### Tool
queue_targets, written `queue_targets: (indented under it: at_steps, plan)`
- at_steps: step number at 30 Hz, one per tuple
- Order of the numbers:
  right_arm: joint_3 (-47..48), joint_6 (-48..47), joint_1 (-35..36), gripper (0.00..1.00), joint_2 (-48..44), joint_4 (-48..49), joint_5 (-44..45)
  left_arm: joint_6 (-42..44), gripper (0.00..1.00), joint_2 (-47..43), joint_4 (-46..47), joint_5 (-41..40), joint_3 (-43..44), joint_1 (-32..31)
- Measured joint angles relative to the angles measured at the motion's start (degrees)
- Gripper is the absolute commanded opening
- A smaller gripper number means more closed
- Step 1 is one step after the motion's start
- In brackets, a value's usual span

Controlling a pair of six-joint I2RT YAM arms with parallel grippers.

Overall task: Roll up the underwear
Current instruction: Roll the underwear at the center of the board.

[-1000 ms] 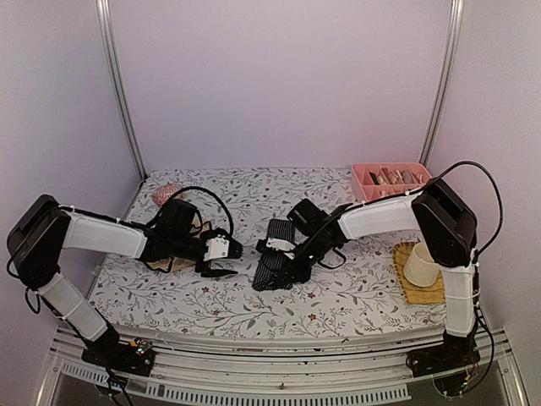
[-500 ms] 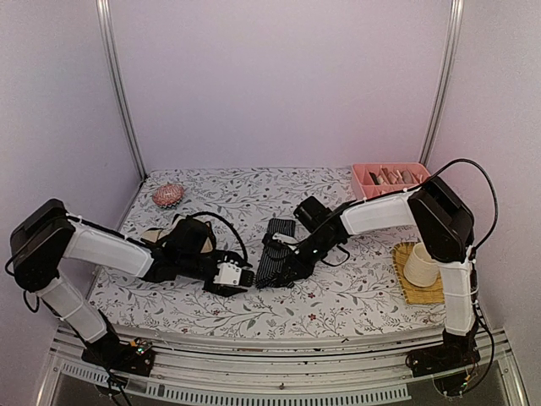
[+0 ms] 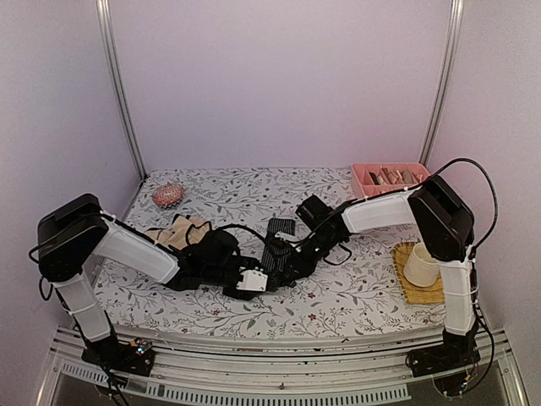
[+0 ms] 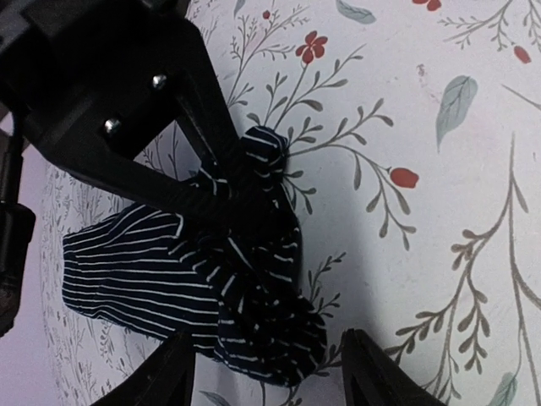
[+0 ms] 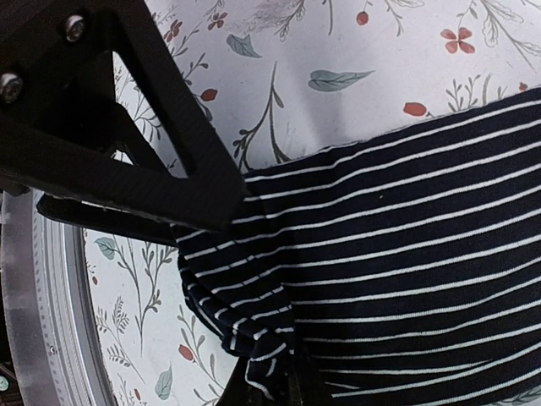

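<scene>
The navy striped underwear [image 3: 278, 239] lies mid-table, its near end bunched into a loose roll [image 4: 254, 296]. My right gripper [image 3: 285, 263] is shut on that bunched edge [image 5: 275, 372], its black fingers [image 4: 127, 118] pinching the cloth from above. My left gripper [image 3: 257, 282] stands open at the roll's near end. Its fingertips [image 4: 182, 372] flank the roll without touching it in the left wrist view. The beige underwear [image 3: 178, 232] with black edging lies behind the left arm, partly covered by it.
A reddish-pink hairbrush [image 3: 167, 195] sits at the back left. At the back right is a pink tray [image 3: 362, 179] with several items. A cream cup [image 3: 420, 264] stands on a yellow mat [image 3: 407, 290] at the right. Floral cloth [image 3: 355, 296] covers the table.
My left arm has swung right, from over the beige underwear to the navy roll's near end, its jaws narrowing a little. The right gripper has kept its pinch and stayed in place.
</scene>
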Motion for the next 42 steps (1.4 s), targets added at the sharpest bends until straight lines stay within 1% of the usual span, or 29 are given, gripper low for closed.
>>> queue_targets:
  at_steps: [3, 6, 9, 13, 15, 18, 19, 20, 21, 22, 23, 24, 25, 31, 36, 38, 42]
  plan:
    - [0.0, 0.0, -0.1, 0.07, 0.0, -0.1, 0.0, -1.5, 0.57, 1.6, 1.2, -1.5, 1.0, -0.3]
    - [0.0, 0.0, -0.2, 0.07, 0.0, -0.2, 0.0, -2.8, 0.47, 3.5, 2.7, -2.9, 2.1, -1.0]
    - [0.0, 0.1, -0.2, 0.07, 0.0, -0.3, 0.0, -3.8, 0.34, 5.3, 4.3, -4.1, 3.0, -1.8]
    - [-0.4, 0.4, -0.4, 0.07, -0.2, -0.1, 0.0, -5.3, 0.22, 6.4, 4.9, -4.3, 3.4, -2.5]
    - [-1.4, 0.7, -0.6, 0.07, -0.7, 0.3, 0.0, -6.0, 0.17, 7.0, 5.1, -3.8, 3.7, -2.7]
    - [-3.7, 1.3, -0.9, 0.07, -2.3, 1.0, 0.4, -6.8, 0.14, 7.8, 5.5, -2.9, 4.1, -3.0]
    - [-4.5, 1.6, -1.0, 0.07, -2.9, 1.2, 0.5, -6.9, 0.09, 8.1, 5.8, -2.5, 4.3, -3.2]
    - [-5.2, 1.8, -1.0, 0.08, -3.3, 1.4, 0.5, -7.1, 0.07, 8.3, 6.1, -2.1, 4.3, -3.4]
    - [-6.0, 2.0, -1.0, 0.1, -3.9, 1.7, 0.7, -7.5, 0.05, 8.5, 6.3, -1.7, 4.3, -3.5]
    - [-6.9, 2.4, -1.0, 0.14, -4.5, 2.0, 1.0, -7.7, 0.0, 8.6, 6.4, -1.2, 4.3, -3.6]
    - [-7.8, 2.8, -1.0, 0.17, -5.1, 2.3, 1.1, -7.9, 0.0, 8.7, 6.6, -0.6, 4.3, -3.7]
    - [-8.7, 3.1, -1.0, 0.25, -5.9, 2.5, 1.2, -8.2, 0.0, 8.8, 6.8, -0.1, 4.3, -3.8]
    - [-9.5, 3.4, -1.0, 0.29, -6.5, 2.7, 1.3, -8.5, 0.0, 8.9, 6.9, 0.4, 4.4, -3.8]
    - [-15.1, 4.0, -1.1, 0.55, -12.8, 4.1, 4.3, -10.6, 0.0, 9.2, 4.9, 3.8, 5.7, -3.8]
    - [-21.7, 3.0, -1.2, 0.69, -21.4, 8.0, 9.3, -13.1, 0.0, 9.7, -1.8, 8.5, 9.4, -2.6]
    - [-25.9, 2.0, -1.0, 0.71, -26.2, 11.0, 11.5, -14.4, 0.0, 10.1, -5.4, 11.0, 11.5, -1.7]
    - [-35.5, -2.7, 1.9, 0.71, -35.4, 18.7, 18.2, -17.0, 0.0, 12.9, -13.3, 17.5, 17.6, 1.5]
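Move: The rolled near end of the striped underwear lies about 4 cm right of the left hand, level with it front to back and 1 cm lower. The unrolled strip's middle is some 10 cm ahead of that roll, and the beige underwear about 21 cm left and 11 cm ahead of the left hand. The right hand already pinches the roll's right end, the roll's middle being roughly 2 cm to its left. The left hand's open fingers close on the left part of the roll as the hand goes about 5 cm right and slightly down, then its wrist rolls some 25 degrees. The right hand at first holds still with its pinch, eases right and back, then opens and lets go, rising and pulling away to the right, about 8 cm over and 5 cm up. ##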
